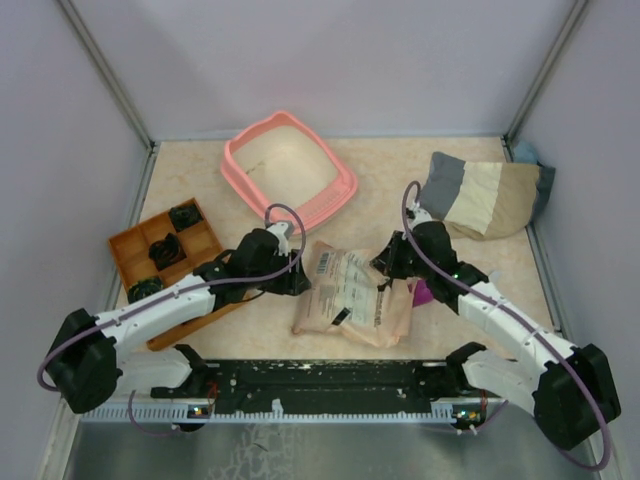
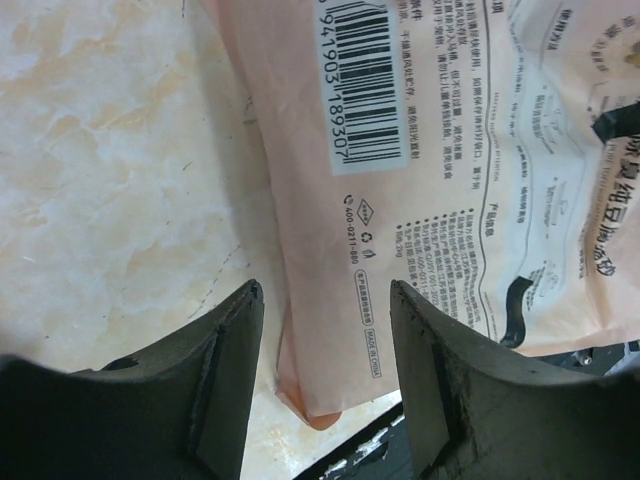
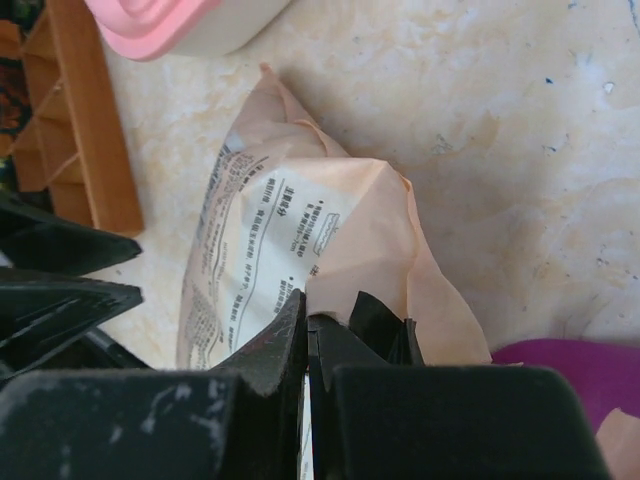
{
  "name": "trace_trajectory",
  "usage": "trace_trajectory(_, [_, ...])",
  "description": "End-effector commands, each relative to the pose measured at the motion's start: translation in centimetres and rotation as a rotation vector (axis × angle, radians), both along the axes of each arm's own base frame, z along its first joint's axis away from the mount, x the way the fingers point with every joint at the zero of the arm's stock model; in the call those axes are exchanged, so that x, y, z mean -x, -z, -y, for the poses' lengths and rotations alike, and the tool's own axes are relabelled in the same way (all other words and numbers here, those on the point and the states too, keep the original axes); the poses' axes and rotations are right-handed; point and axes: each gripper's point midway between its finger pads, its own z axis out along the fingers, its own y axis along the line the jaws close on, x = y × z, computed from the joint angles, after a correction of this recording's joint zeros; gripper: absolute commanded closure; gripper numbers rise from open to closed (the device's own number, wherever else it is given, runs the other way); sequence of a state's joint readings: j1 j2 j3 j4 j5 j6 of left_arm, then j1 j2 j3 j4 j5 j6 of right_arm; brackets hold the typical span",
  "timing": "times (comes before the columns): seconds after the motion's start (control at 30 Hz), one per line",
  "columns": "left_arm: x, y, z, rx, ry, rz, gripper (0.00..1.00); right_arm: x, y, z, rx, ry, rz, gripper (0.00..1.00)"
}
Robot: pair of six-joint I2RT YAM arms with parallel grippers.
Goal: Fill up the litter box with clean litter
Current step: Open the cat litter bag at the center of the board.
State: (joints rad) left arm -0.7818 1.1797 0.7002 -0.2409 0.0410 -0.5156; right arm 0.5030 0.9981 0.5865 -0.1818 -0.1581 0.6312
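The salmon-pink litter box (image 1: pixel 262 128) stands at the back centre, and its corner also shows in the right wrist view (image 3: pixel 150 20). No clean litter shows in any view. A beige printed paper bag (image 1: pixel 350 290) lies flat between the arms. My left gripper (image 1: pixel 297 280) is at the bag's left edge. It stands open (image 2: pixel 325 290) above that edge, and neither finger presses on it. My right gripper (image 1: pixel 385 265) is shut (image 3: pixel 310 305) on a raised fold of the bag (image 3: pixel 270 230) at its right edge.
An orange compartmented tray (image 1: pixel 125 245) with dark items sits at the left, beside the left arm. A magenta scoop (image 1: pixel 423 293) lies by the bag's right edge under the right arm. A grey-and-beige cloth bag (image 1: pixel 485 195) rests at the back right. A black rail (image 1: pixel 320 375) runs along the near edge.
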Motion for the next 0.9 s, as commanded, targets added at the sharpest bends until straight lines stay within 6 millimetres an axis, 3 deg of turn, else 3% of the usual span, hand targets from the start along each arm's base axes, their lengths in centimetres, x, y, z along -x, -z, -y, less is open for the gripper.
trace_trajectory(0.0, [-0.8, 0.5, -0.2, 0.009, -0.019, -0.026, 0.41, 0.1, -7.1, -3.3, -0.248, -0.142, 0.133, 1.00])
trace_trajectory(0.13, [-1.2, -0.6, 0.2, 0.039, -0.007, -0.004, 0.41, 1.5, -8.5, -4.2, -0.375, -0.191, 0.127, 1.00])
trace_trajectory(0.23, [-1.4, -1.2, 0.5, 0.033, 0.034, 0.025, 0.44, 1.4, -9.1, -3.9, -0.404, -0.180, 0.139, 1.00])
trace_trajectory(0.4, [-1.4, -1.0, 1.0, 0.027, 0.054, 0.005, 0.46, -1.1, -8.4, -2.0, -0.410, -0.101, 0.160, 1.00])
trace_trajectory(0.5, [-3.3, -1.0, -1.2, -0.098, -0.065, 0.029, 0.46, -2.1, -8.5, -3.0, -0.462, -0.144, 0.145, 1.00])
trace_trajectory(0.63, [-4.6, -2.8, -1.5, -0.100, -0.082, 0.064, 0.45, -2.8, -10.1, -3.9, -0.543, -0.157, 0.152, 1.00])
trace_trajectory(0.77, [-6.1, -3.5, -2.2, -0.092, -0.121, 0.121, 0.44, -5.0, -11.6, -3.8, -0.524, -0.087, 0.129, 1.00])
trace_trajectory(0.87, [-6.5, -3.6, -2.4, -0.097, -0.120, 0.110, 0.44, -6.3, -10.9, -3.4, -0.469, -0.042, 0.100, 1.00])
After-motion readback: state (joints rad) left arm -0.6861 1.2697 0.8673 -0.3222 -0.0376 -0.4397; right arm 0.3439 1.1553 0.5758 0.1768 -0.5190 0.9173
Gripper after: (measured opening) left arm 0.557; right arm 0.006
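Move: The right fingers are already shut on the film at the far right part of the litter bag; the bag's middle lies about 6 cm back, 6 cm left and 10 cm below that hand. The litter box is roughly 25 cm ahead and 21 cm left of it, the scoop some 4 cm back and 9 cm right. From the half-open left hand the bag's middle is about 12 cm right, level fore and aft, 7 cm below, and its far left corner 11 cm ahead and 3 cm right. Keep the right fingers pinched on the bag film and pull it up about 4 cm, drifting left and briefly back, then forward about 3 cm, rolling the hand's left side up some 25 degrees. Hold the left hand nearly still at first, then bring it forward about 5 cm beside the bag's left edge towards its far left corner, rising slightly, fingers staying half open and free of the bag. ##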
